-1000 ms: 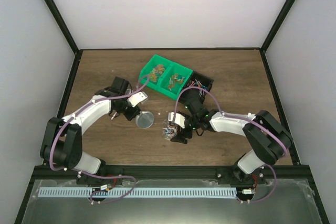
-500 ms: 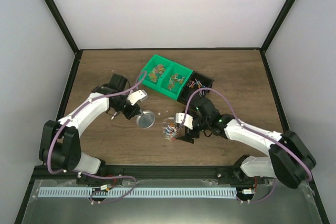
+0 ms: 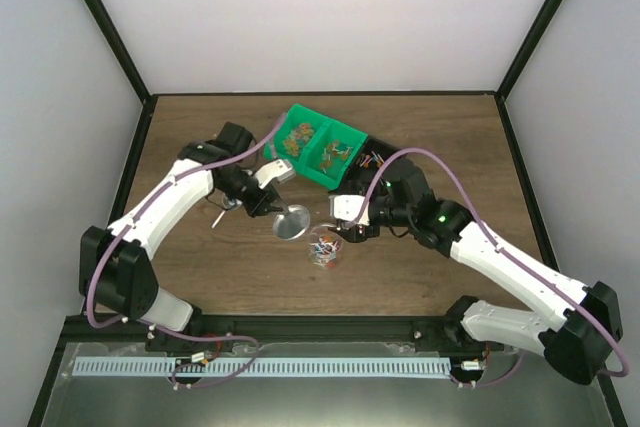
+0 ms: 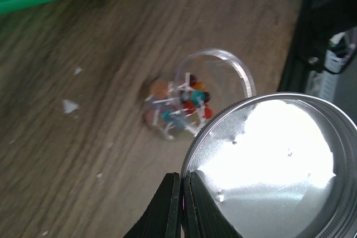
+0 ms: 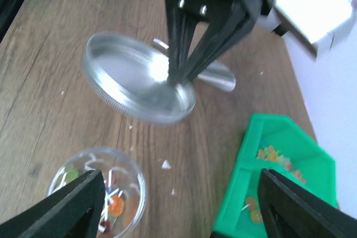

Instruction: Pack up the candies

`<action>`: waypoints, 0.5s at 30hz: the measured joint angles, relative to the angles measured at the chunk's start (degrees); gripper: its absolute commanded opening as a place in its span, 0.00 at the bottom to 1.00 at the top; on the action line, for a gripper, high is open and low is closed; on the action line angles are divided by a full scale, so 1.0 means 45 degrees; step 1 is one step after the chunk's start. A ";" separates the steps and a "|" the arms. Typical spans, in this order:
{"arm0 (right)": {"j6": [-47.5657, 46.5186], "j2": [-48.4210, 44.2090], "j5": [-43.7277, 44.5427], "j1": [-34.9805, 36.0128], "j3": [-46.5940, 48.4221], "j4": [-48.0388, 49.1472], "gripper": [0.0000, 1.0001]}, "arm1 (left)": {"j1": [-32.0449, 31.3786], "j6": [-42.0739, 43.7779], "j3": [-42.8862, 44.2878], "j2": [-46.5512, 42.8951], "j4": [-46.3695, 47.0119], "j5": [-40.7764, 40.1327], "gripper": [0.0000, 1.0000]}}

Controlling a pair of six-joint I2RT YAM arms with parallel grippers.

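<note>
The candies (image 4: 181, 104) are tiny lollipops in red, orange, blue and white, lying in a clear cup (image 3: 323, 246) on the wooden table. My left gripper (image 4: 182, 178) is shut on the rim of a round silver lid (image 4: 273, 160). It holds the lid tilted above the table, just left of the cup (image 4: 215, 82). In the top view the lid (image 3: 291, 221) nearly touches the cup. My right gripper (image 5: 179, 185) hangs open above the cup (image 5: 97, 190) with nothing between its fingers. More candies (image 3: 300, 137) lie in the green tray.
A green two-compartment tray (image 3: 322, 178) stands at the back centre, with a black bin (image 3: 388, 159) of sweets to its right. Small white scraps (image 4: 70, 106) lie on the wood left of the cup. Black frame posts line the table's sides.
My left arm has lifted the lid and carried it right, up to the cup. My right gripper has risen almost straight up from the cup.
</note>
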 measured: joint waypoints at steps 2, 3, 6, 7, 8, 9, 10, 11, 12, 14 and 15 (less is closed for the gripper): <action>-0.0500 0.0223 0.0316 0.0418 0.0481 0.0223 0.71 | -0.0325 0.0053 0.0466 0.0369 -0.0476 0.0374 0.04; -0.0826 0.0277 0.0495 0.0675 0.0597 0.0335 0.70 | -0.0471 0.0083 0.0665 0.0549 -0.0719 0.0602 0.04; -0.1778 0.0296 0.0675 0.1175 0.0627 0.0393 0.64 | -0.0748 0.0185 0.0947 0.0996 -0.1316 0.1175 0.04; -0.2157 0.0296 0.0714 0.1336 0.0622 0.0374 0.61 | -0.0797 0.0214 0.0967 0.1107 -0.1486 0.1307 0.04; -0.2521 0.0277 0.0733 0.1452 0.0622 0.0364 0.60 | -0.0835 0.0238 0.0976 0.1205 -0.1651 0.1423 0.04; -0.2822 0.0238 0.0733 0.1559 0.0602 0.0359 0.59 | -0.0865 0.0248 0.0981 0.1297 -0.1792 0.1511 0.04; -0.3143 0.0160 0.0743 0.1681 0.0539 0.0364 0.58 | -0.0894 0.0248 0.0991 0.1379 -0.1904 0.1583 0.04; -0.3487 0.0053 0.0738 0.1817 0.0442 0.0364 0.57 | -0.0933 0.0238 0.0991 0.1472 -0.1991 0.1661 0.04; -0.3730 -0.0010 0.0729 0.1914 0.0384 0.0330 0.55 | -0.1005 0.0233 0.1030 0.1593 -0.2108 0.1758 0.04; -0.4235 -0.0024 0.0661 0.2137 0.0374 0.0136 0.53 | -0.1175 0.0219 0.1137 0.1807 -0.2268 0.1991 0.04; -0.4444 -0.0019 0.0607 0.2215 0.0374 0.0015 0.52 | -0.1248 0.0214 0.1200 0.1889 -0.2327 0.2098 0.04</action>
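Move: The left hand holds the lid by its rim; the open jar of candies stands about 8 cm back and 8 cm to its right, some 12 cm below, and the green tray about 13 cm ahead, 6 cm right. From the half-empty air where the right hand hovers open, the lid is about 8 cm left, 1 cm ahead and 5 cm lower, with the jar 4 cm back, 2 cm left and 18 cm below. Both hands swing back and inward about 5 cm, lid still pinched and nearing the jar, right fingers partly closing. ##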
